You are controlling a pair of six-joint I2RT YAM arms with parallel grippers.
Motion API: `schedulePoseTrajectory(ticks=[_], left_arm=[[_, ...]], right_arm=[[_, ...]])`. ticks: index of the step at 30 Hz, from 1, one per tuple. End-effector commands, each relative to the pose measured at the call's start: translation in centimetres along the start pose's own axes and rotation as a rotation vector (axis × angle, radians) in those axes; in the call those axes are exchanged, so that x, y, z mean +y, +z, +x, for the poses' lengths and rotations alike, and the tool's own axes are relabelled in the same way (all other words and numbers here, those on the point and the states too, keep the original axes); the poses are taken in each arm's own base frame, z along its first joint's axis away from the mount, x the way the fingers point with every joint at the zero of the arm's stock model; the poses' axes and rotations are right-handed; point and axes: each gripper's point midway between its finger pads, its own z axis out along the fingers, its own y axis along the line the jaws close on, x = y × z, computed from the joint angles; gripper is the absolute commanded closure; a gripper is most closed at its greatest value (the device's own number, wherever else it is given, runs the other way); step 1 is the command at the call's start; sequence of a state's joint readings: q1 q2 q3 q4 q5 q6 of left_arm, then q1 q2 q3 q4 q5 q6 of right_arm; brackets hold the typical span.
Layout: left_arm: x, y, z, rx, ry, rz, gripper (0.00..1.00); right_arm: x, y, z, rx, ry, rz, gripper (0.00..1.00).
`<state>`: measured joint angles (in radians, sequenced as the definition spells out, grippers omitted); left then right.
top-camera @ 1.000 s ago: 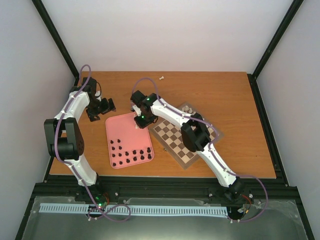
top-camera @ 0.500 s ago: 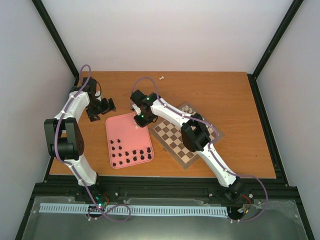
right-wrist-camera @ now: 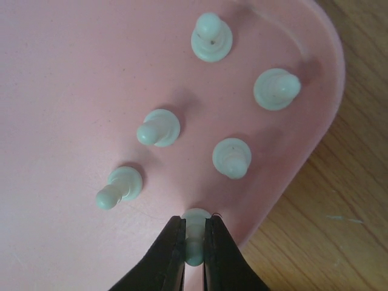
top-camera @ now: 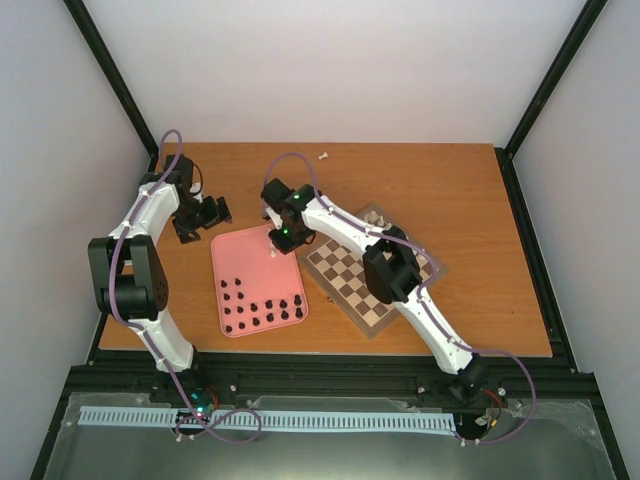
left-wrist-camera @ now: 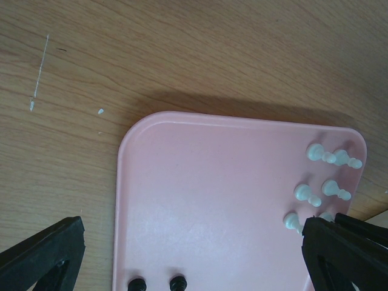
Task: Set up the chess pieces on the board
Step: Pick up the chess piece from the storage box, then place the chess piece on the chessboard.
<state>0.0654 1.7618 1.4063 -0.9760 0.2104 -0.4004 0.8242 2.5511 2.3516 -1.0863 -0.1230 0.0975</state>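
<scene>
My right gripper (right-wrist-camera: pixel 194 245) is shut on a small cream-white chess piece (right-wrist-camera: pixel 196 219) that stands near the corner of the pink tray (right-wrist-camera: pixel 73 91). Several more white pieces (right-wrist-camera: pixel 231 157) stand around it on the tray. From above, the right gripper (top-camera: pixel 275 246) sits over the tray's far right corner, just left of the board (top-camera: pixel 372 282). Black pieces (top-camera: pixel 262 310) line the tray's near part. My left gripper (top-camera: pixel 192 226) hovers open at the tray's far left edge; its wrist view shows wide-apart fingers (left-wrist-camera: pixel 42 254), white pieces (left-wrist-camera: pixel 321 176) and two black pieces (left-wrist-camera: pixel 157 283).
The pink tray (top-camera: pixel 245 262) lies left of the board on the wooden table (top-camera: pixel 450 190). A few white pieces (top-camera: pixel 377 216) stand at the board's far corner. One stray white piece (top-camera: pixel 323 155) lies near the table's back edge. Black frame rails border the table.
The right gripper's jaws have closed on the white piece on the tray. Neither arm has visibly shifted, and the left gripper stays open.
</scene>
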Motion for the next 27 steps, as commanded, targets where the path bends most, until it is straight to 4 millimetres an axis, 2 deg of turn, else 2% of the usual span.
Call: schedulePoseTrajectory(ticks=[1, 6, 10, 12, 18, 21, 27], left_arm=[[-0.6, -1.4, -0.4, -0.045, 0.014, 0.020, 0.00], [-0.6, -1.4, -0.5, -0.045, 0.012, 0.018, 0.00], [-0.7, -1.6, -0.6, -0.049, 0.013, 0.021, 0.00], [-0.7, -1.6, -0.7, -0.048, 0.013, 0.020, 0.00], [-0.7, -1.4, -0.7, -0.046, 0.012, 0.021, 0.00], [-0.7, -1.4, -0.7, -0.044, 0.012, 0.020, 0.00], [-0.6, -1.2, -0.7, -0.040, 0.011, 0.015, 0.00]], right_arm=[[0.0, -6.0, -2.0, -0.106, -0.003, 0.029, 0.92], [-1.3, -10.4, -2.4, -0.164, 0.051, 0.042, 0.92], [-4.6, -12.1, -0.8, -0.159, 0.121, 0.089, 0.92], [-6.9, -11.5, 1.6, -0.114, 0.169, 0.128, 0.93], [-13.0, -12.7, 6.2, -0.114, 0.340, 0.201, 0.92], [-15.0, -12.8, 8.3, -0.107, 0.396, 0.230, 0.93], [-17.6, -11.7, 11.3, -0.076, 0.462, 0.268, 0.93]])
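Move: The right hand is already shut on a white pawn still standing in the pink box. Its likely place, the next free square of the board's far pawn row, is about 25 cm to the right and 4 cm ahead, roughly 2 cm lower; two placed pawns stand 22 cm right, 6 ahead and 20 right, 8 ahead. In the box, one pawn is 3 cm ahead and 1 cm left, another 3 cm left and 1 back. That square lies some 44 cm right of the left hand, 2 cm back and 9 lower. Keeping its pinch on the pawn, the right hand draws it almost straight up out of the box, about 11 cm, drifting slightly forward, and bends the climb into a fast swing to the right, past the box's rim and over the board, some 22 cm in all. On the way it turns about 25 degrees clockwise and sinks again by 6 or 7 cm, easing off and slipping back a little towards its base as it nears the far pawn row, with fingers still closed. ##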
